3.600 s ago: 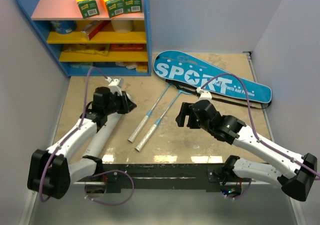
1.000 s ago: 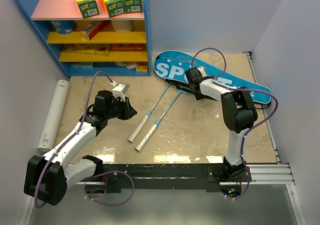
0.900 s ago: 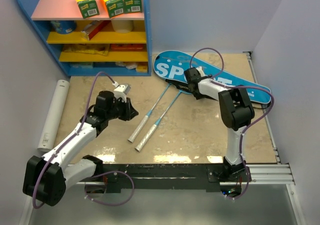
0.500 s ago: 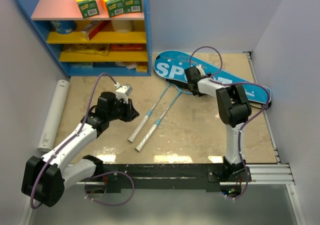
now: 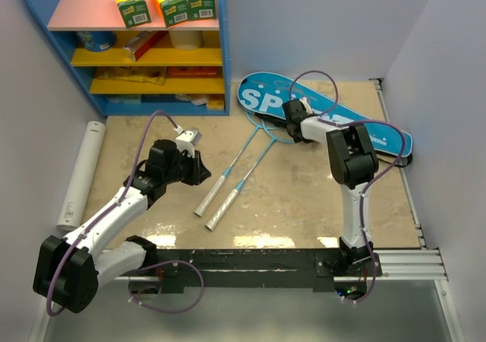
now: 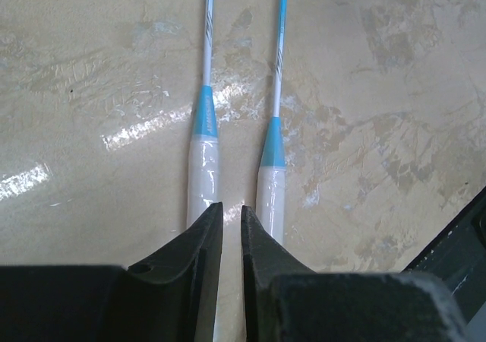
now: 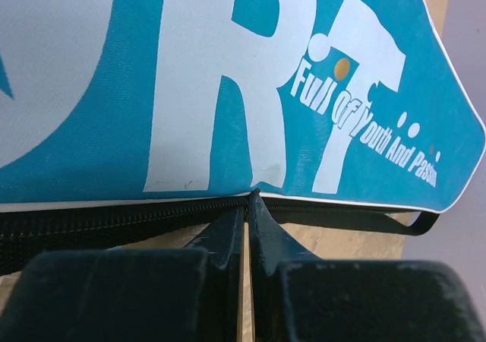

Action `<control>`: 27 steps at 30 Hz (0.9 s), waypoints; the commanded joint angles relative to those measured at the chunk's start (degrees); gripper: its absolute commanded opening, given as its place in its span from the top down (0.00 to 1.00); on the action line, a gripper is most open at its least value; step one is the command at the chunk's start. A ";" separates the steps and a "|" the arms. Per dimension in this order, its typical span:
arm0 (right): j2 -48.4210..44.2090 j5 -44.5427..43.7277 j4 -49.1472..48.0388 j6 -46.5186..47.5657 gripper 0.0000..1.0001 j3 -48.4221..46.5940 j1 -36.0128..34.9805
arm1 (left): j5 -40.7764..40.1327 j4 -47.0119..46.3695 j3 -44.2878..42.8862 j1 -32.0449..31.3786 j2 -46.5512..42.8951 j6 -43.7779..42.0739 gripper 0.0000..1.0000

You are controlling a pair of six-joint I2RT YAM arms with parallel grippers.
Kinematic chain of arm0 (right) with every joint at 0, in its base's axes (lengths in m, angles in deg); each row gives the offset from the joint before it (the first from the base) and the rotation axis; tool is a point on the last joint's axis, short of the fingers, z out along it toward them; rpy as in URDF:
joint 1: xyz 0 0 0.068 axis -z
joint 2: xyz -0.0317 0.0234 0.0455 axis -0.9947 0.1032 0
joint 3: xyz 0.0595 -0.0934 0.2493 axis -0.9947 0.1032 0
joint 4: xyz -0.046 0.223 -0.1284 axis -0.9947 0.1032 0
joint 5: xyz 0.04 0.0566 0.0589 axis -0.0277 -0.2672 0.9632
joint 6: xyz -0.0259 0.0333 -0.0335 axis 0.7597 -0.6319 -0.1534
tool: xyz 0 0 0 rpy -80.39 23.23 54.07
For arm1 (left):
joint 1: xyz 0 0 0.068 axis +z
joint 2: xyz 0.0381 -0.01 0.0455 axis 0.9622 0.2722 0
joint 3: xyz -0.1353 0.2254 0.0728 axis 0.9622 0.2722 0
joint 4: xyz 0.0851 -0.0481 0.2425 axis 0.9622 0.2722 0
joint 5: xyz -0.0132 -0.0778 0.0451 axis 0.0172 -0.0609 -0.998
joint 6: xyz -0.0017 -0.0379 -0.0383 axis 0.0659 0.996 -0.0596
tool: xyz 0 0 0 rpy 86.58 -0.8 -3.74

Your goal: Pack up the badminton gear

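The long blue bag (image 5: 364, 133) lettered "SPORT" lies at the back right. My right gripper (image 5: 291, 118) sits at its near edge, in front of the racket-head end. In the right wrist view that gripper (image 7: 248, 197) is shut, its tips pinching the bag's (image 7: 190, 76) black zipper edge (image 7: 114, 222). Two thin light-blue rackets (image 5: 241, 181) lie side by side mid-table, with their heads under the bag. My left gripper (image 5: 199, 167) hovers just left of the handles. In the left wrist view this gripper (image 6: 231, 207) is open by a narrow slit with nothing in it, above the white handles (image 6: 272, 186).
A blue shelf unit (image 5: 225, 53) stands at the back left with orange-green boxes (image 5: 168, 0) on top. A white tube (image 5: 80, 176) lies along the left wall. Walls close in on both sides, and a black rail (image 5: 250, 270) runs along the near edge.
My right gripper has closed from wide open onto the bag's zipper edge, and the bag's head end has shifted slightly right and away. The left arm has edged a little toward the near edge.
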 commanded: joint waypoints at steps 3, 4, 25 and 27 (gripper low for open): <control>-5.85 6.26 1.36 -6.27 1.00 -0.21 2.09 | -1.45 -0.42 -1.30 0.02 0.22 -1.58 0.80; -7.35 6.88 2.24 -7.95 1.00 -0.74 2.09 | -1.54 -0.33 -1.30 0.02 0.22 -1.67 0.80; -41.19 34.64 19.48 -30.78 1.00 -9.01 2.09 | -3.03 0.11 -1.39 0.20 -4.44 -2.11 0.79; -46.36 40.70 17.99 -36.66 1.00 -6.04 2.09 | -3.47 0.29 -1.39 0.29 -5.75 -2.20 0.79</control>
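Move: At the right fingertips is the near zip edge of the badminton bag, already pinched just below the printed R. The bag's middle lies some 8 cm ahead and 4 cm to the right, about 1 cm lower. The two rackets, heads reaching to the bag, have their middle roughly 28 cm left of this hand and 14 cm back, 2 cm lower. From the idle left hand the bag's middle is about 29 cm ahead, 42 cm right and 12 cm below. Hoisting the bag by its pinched zip edge, the right hand goes up about 24 cm, slowly at first and then fast, drawing back and to the left by some 5 cm each, mostly late in the lift. The wrist rolls its left side up by around 45 degrees while the fingers tip upward; they stay shut on the edge. ##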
